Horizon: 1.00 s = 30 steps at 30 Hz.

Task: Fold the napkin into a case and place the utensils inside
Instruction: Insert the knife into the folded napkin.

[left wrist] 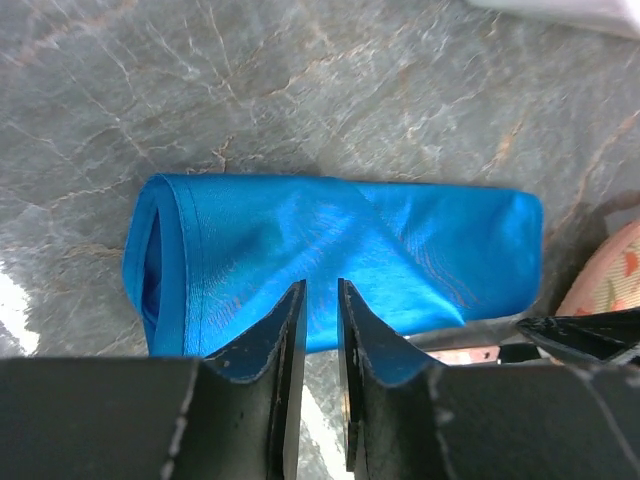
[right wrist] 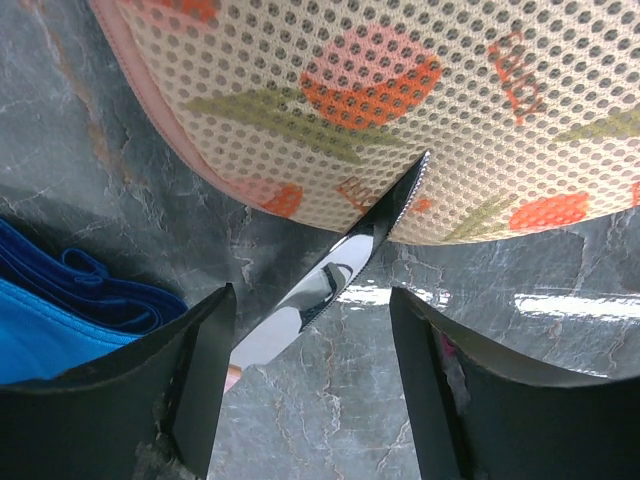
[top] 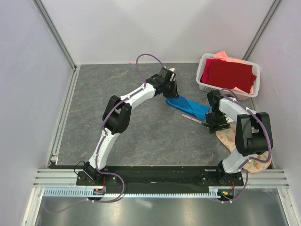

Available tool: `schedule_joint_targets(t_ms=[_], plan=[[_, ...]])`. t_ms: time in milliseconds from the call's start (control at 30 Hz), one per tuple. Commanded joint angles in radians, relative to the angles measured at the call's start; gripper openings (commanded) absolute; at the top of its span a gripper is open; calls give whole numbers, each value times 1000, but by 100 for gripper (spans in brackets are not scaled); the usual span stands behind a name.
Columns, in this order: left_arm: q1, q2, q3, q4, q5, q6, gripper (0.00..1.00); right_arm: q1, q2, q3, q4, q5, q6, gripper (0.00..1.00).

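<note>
The napkin point(top: 189, 106) point(left wrist: 340, 255) is bright blue and lies folded into a narrow layered case, with an open end point(left wrist: 150, 262) on the left in the left wrist view. My left gripper point(top: 171, 89) point(left wrist: 320, 288) hovers over its near edge, jaws a narrow gap apart with nothing between them. One of the utensils, a knife point(right wrist: 291, 321) with a shiny serrated blade and a pinkish handle point(top: 194, 117), lies on the table beside the case. Its tip reaches the edge of the floral mat. My right gripper point(top: 217, 126) point(right wrist: 312, 293) stands open astride the blade, not touching it.
A round floral mesh mat point(top: 231, 141) point(right wrist: 400, 100) lies at the right, partly under my right arm. A white basket point(top: 205, 87) at the back right holds a dark red cloth point(top: 229, 73) and a salmon-pink one. White walls close in the grey stone-patterned table.
</note>
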Motion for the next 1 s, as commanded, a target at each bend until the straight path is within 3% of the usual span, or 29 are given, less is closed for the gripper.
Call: schedule_joint_targets(t_ms=[0,200,500,700,967], plan=[[0,21,21,35,37,-14,24,-6,10,26,5,2,45,70],[5,10,-31,34,25,-23,24,-6,19,0,17,-7,66,60],[8,-33,-130,17,8,-30,22,-4,-16,-52,17,1,42,28],[8,-73,-192,17,-13,-40,22,12,-93,-83,17,5,-12,16],[8,-140,-308,12,-24,-68,20,103,-251,-74,-49,4,-89,13]])
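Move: The knife lies almost at the right hand's open fingers, its blade between them, its middle about 6 cm to the left, 1 cm ahead and 1 cm below. The folded napkin's middle is some 13 cm left and 10 cm ahead of that hand; the floral mat, 15 cm right and 10 cm back. From the left hand the napkin's middle lies about 8 cm right, 5 cm back and 5 cm below, the knife roughly 15 cm right and 14 cm back. The right hand eases down about 1 cm and closes its fingers on the knife's blade near the handle, then, with that pinch kept, draws back nearly 2 cm and lifts about 3 cm off its lowest point, drifting left late on with a small counter-clockwise turn. The left hand, fingers still nearly shut, sinks some 5 cm onto the left end of the napkin and drags it back and left about 4 cm, tilting slightly. ##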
